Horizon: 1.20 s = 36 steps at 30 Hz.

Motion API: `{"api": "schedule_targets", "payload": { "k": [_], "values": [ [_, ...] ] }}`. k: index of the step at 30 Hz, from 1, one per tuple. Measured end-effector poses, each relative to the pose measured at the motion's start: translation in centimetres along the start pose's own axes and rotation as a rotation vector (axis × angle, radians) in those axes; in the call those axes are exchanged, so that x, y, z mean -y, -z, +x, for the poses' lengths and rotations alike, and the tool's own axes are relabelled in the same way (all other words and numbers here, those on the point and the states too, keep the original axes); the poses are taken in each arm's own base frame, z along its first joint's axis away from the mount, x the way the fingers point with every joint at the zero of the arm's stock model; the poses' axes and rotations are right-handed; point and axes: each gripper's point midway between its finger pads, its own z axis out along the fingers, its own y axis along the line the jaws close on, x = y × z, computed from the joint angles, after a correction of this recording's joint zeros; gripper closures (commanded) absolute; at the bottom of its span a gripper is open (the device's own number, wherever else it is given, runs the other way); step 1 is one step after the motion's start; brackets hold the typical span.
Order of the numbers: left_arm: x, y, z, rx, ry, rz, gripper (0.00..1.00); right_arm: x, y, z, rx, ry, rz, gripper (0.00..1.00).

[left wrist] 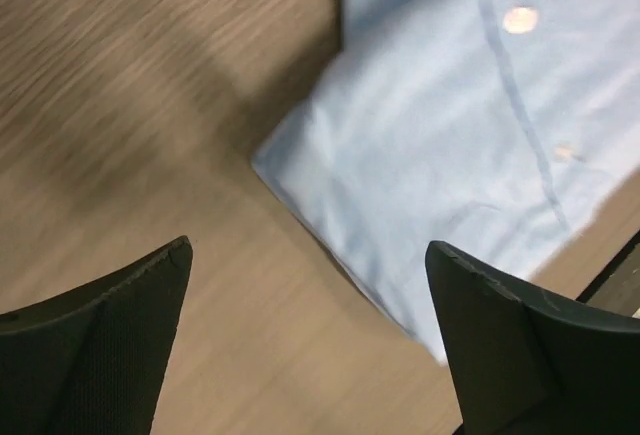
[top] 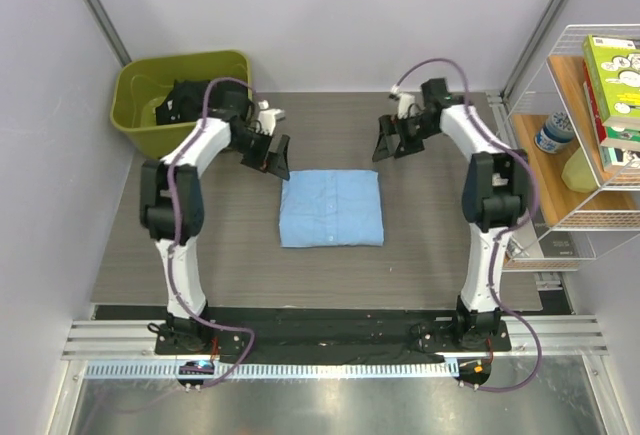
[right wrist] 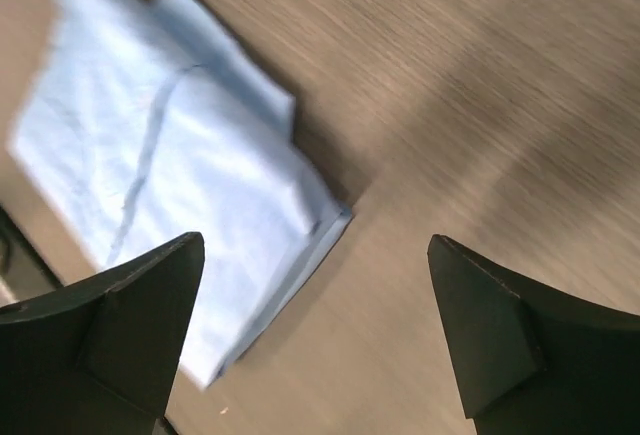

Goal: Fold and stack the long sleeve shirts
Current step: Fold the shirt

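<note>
A light blue long sleeve shirt point(top: 331, 207) lies folded into a neat rectangle in the middle of the table, button strip facing up. My left gripper point(top: 270, 158) hangs open just beyond the shirt's far left corner, nothing between its fingers. My right gripper point(top: 391, 141) hangs open just beyond the far right corner, also holding nothing. The left wrist view shows the shirt point(left wrist: 470, 125) with two white buttons, beyond the open left gripper point(left wrist: 308, 260). In the right wrist view a folded corner of the shirt point(right wrist: 170, 175) lies ahead of the open right gripper point(right wrist: 316, 255).
An olive green bin point(top: 178, 95) stands at the table's far left corner, behind the left arm. A wire shelf point(top: 590, 135) with boxes and a bottle stands along the right side. Grey walls close in the left and back.
</note>
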Motion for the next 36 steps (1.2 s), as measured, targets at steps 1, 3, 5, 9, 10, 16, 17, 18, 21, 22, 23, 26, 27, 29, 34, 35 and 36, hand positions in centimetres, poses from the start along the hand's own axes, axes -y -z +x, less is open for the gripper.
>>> {"api": "schedule_targets", "payload": {
  "k": [1, 3, 5, 9, 10, 16, 17, 18, 21, 22, 23, 26, 27, 29, 34, 35, 36],
  "values": [
    [1.0, 1.7, 0.0, 0.036, -0.002, -0.007, 0.0, -0.5, 1.6, -0.7, 0.038, -0.001, -0.009, 0.0],
    [3.9, 5.8, -0.2, 0.131, -0.029, -0.016, 0.0, -2.4, 5.4, -1.6, 0.117, 0.006, -0.031, 0.0],
    [8.7, 10.1, -1.1, 0.284, -0.1, 0.033, 0.0, -5.5, 8.8, -1.1, 0.181, 0.009, -0.077, 0.0],
    [17.1, 14.8, 0.2, 0.516, -0.143, 0.23, 0.0, -14.3, 11.5, 2.3, 0.243, 0.047, -0.24, 0.0],
    [19.1, 14.7, 1.2, 0.519, -0.149, 0.305, 0.0, -16.6, 11.0, 3.8, 0.236, 0.055, -0.293, 0.0],
    [21.3, 5.5, 6.2, 0.313, 0.055, 0.463, 0.0, -22.3, 3.8, 11.9, 0.049, -0.073, -0.484, 0.0],
    [21.4, 3.7, 7.8, 0.266, 0.121, 0.473, 0.0, -22.4, 3.0, 12.7, 0.024, -0.105, -0.492, 0.0],
    [21.5, 2.3, 9.2, 0.227, 0.18, 0.482, 0.0, -22.3, 1.9, 13.5, 0.001, -0.146, -0.499, 0.0],
    [21.4, -0.3, 11.0, 0.183, 0.306, 0.477, 0.0, -22.0, 0.4, 13.9, -0.003, -0.214, -0.512, 0.0],
    [21.4, -0.8, 11.2, 0.185, 0.332, 0.475, 0.0, -21.9, 0.1, 13.8, 0.002, -0.225, -0.518, 0.0],
    [21.4, -1.0, 11.0, 0.194, 0.349, 0.476, 0.0, -21.8, -0.3, 13.7, 0.007, -0.235, -0.524, 0.0],
    [20.7, -1.4, 9.6, 0.246, 0.379, 0.473, 0.0, -20.9, -1.6, 13.3, 0.017, -0.254, -0.529, 0.0],
    [20.2, -1.5, 9.3, 0.26, 0.387, 0.469, 0.0, -20.5, -2.1, 13.4, 0.013, -0.265, -0.526, 0.0],
    [18.5, -1.9, 8.7, 0.295, 0.423, 0.451, 0.0, -19.2, -3.1, 13.9, -0.005, -0.301, -0.516, 0.0],
    [14.0, -3.2, 10.5, 0.304, 0.551, 0.379, 0.0, -17.2, -4.1, 15.6, -0.06, -0.363, -0.55, 0.0],
    [13.4, -3.2, 11.1, 0.304, 0.577, 0.366, 0.0, -17.1, -4.0, 15.6, -0.061, -0.362, -0.558, 0.0],
    [13.0, -3.0, 11.3, 0.314, 0.591, 0.365, 0.0, -16.8, -3.7, 15.7, -0.06, -0.36, -0.568, 0.0]
  ]
}}
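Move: The folded shirt lies between and nearer the robot than the two raised hands. Its middle is about 12 cm back and 17 cm right of the left hand, and roughly 16 cm back and 18 cm left of the right hand, some 5 cm lower. Its near left corner is about 22 cm back and 4 cm right of the left hand. The green bin stands some 12 cm ahead and 20 cm left of the left hand. Both hands leave the shirt's far corners and arc up and back over its sides, the left rising nearly 20 cm and the right about 14 cm, then sink towards its near half while easing a few centimetres forward again, ending about 16 cm (left) and 20 cm (right) farther back. They also end farther inward, the left hand swinging to the right and easing partway back; both wrists roll some 30 degrees so the wide-open fingers point flatter and towards each other, close over the cloth near its near edge, where touch can't be made out. ##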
